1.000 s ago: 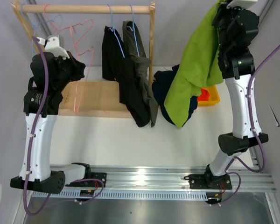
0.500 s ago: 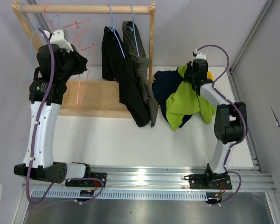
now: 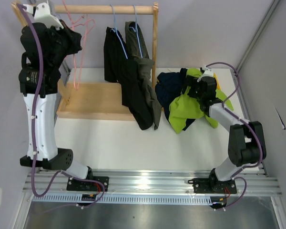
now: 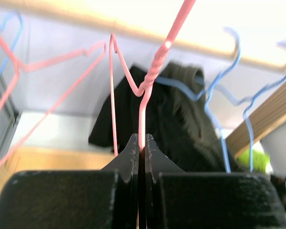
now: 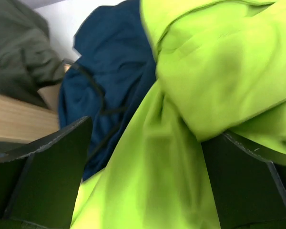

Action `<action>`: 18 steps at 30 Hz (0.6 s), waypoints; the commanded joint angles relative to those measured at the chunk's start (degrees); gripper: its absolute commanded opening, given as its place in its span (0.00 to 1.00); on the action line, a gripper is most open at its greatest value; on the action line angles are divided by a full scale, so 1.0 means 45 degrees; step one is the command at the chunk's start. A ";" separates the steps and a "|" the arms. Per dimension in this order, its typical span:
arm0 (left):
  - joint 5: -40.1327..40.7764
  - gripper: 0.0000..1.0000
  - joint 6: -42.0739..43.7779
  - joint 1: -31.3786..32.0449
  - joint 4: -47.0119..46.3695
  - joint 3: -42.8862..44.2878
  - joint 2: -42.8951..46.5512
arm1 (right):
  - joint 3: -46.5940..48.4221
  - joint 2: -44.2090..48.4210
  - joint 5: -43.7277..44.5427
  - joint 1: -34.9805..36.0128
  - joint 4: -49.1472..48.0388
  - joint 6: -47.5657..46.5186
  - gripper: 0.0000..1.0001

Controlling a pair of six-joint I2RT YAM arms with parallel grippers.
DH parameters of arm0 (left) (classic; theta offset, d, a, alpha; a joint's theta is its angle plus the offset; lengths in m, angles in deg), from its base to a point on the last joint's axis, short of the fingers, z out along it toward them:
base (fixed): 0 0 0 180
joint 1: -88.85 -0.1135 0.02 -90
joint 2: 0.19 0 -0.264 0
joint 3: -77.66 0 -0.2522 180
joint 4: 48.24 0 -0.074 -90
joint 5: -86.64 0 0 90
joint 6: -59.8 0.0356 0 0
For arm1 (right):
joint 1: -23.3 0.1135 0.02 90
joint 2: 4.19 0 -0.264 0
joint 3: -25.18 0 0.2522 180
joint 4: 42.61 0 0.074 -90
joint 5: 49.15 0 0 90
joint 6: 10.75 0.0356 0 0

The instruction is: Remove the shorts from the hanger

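The lime green shorts (image 3: 188, 109) lie crumpled on the table at the right, partly over the navy blue shorts (image 3: 168, 86). My right gripper (image 3: 189, 88) hovers low over this pile. In the right wrist view my right gripper (image 5: 152, 143) stands wide open, with lime green shorts (image 5: 205, 71) loose between its fingers and navy blue shorts (image 5: 109, 71) to the left. Black shorts (image 3: 115, 62) and olive-grey shorts (image 3: 145, 71) hang from blue hangers (image 3: 113, 19) on the wooden rod (image 3: 93, 8). My left gripper (image 4: 142, 141) is shut on a bare pink hanger (image 4: 152, 76), held high beside the rod's left end.
The wooden rack has a flat base board (image 3: 95, 100) and an upright post (image 3: 155, 43) between the hanging shorts and the pile. Another pink hanger (image 4: 62, 55) and a blue one (image 4: 5, 33) hang left of the held one. A metal frame rail (image 3: 250, 62) runs along the right.
My right arm came down from high with the lime green shorts, laid them on the navy pair and opened its jaws. My left arm lifted the pink hanger up toward the rod.
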 commanded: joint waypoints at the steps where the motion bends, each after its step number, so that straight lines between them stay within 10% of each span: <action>1: -0.0060 0.00 0.0140 0.0049 0.0241 0.1591 -0.1151 | -0.0958 0.2100 0.0405 0.0508 -0.0412 0.0171 0.99; 18: 0.0408 0.00 0.0005 -0.0107 -0.0442 0.2088 -0.3111 | -0.3188 1.2471 0.2220 0.3279 0.4448 -0.0024 0.99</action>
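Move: The rail stands about 12 cm ahead of the left hand and roughly level with it. The already hung pink hanger is on the rail some 10 cm to this hand's left, and the black shorts hang some 18 cm to its right, their middle about 24 cm lower and hardly farther out. From the right hand the black shorts lie about 27 cm left, 6 cm back and 12 cm up; the green shorts are 2 cm ahead and 8 cm below, the navy shorts 9 cm left, 2 cm ahead and 12 cm below. Still pinching the emptied pink hanger by its stem, the left hand rises barely a centimetre, reaches some 10 cm forward to the rail and sinks about 7 cm on the way, tipping its fingers slightly down to bring the hook over the wood. Meanwhile the right hand, its fingers staying wide open, comes free of the green shorts and backs off about 20 cm towards its base while climbing nearly as far, its fingertips tilting up some 25 degrees. ##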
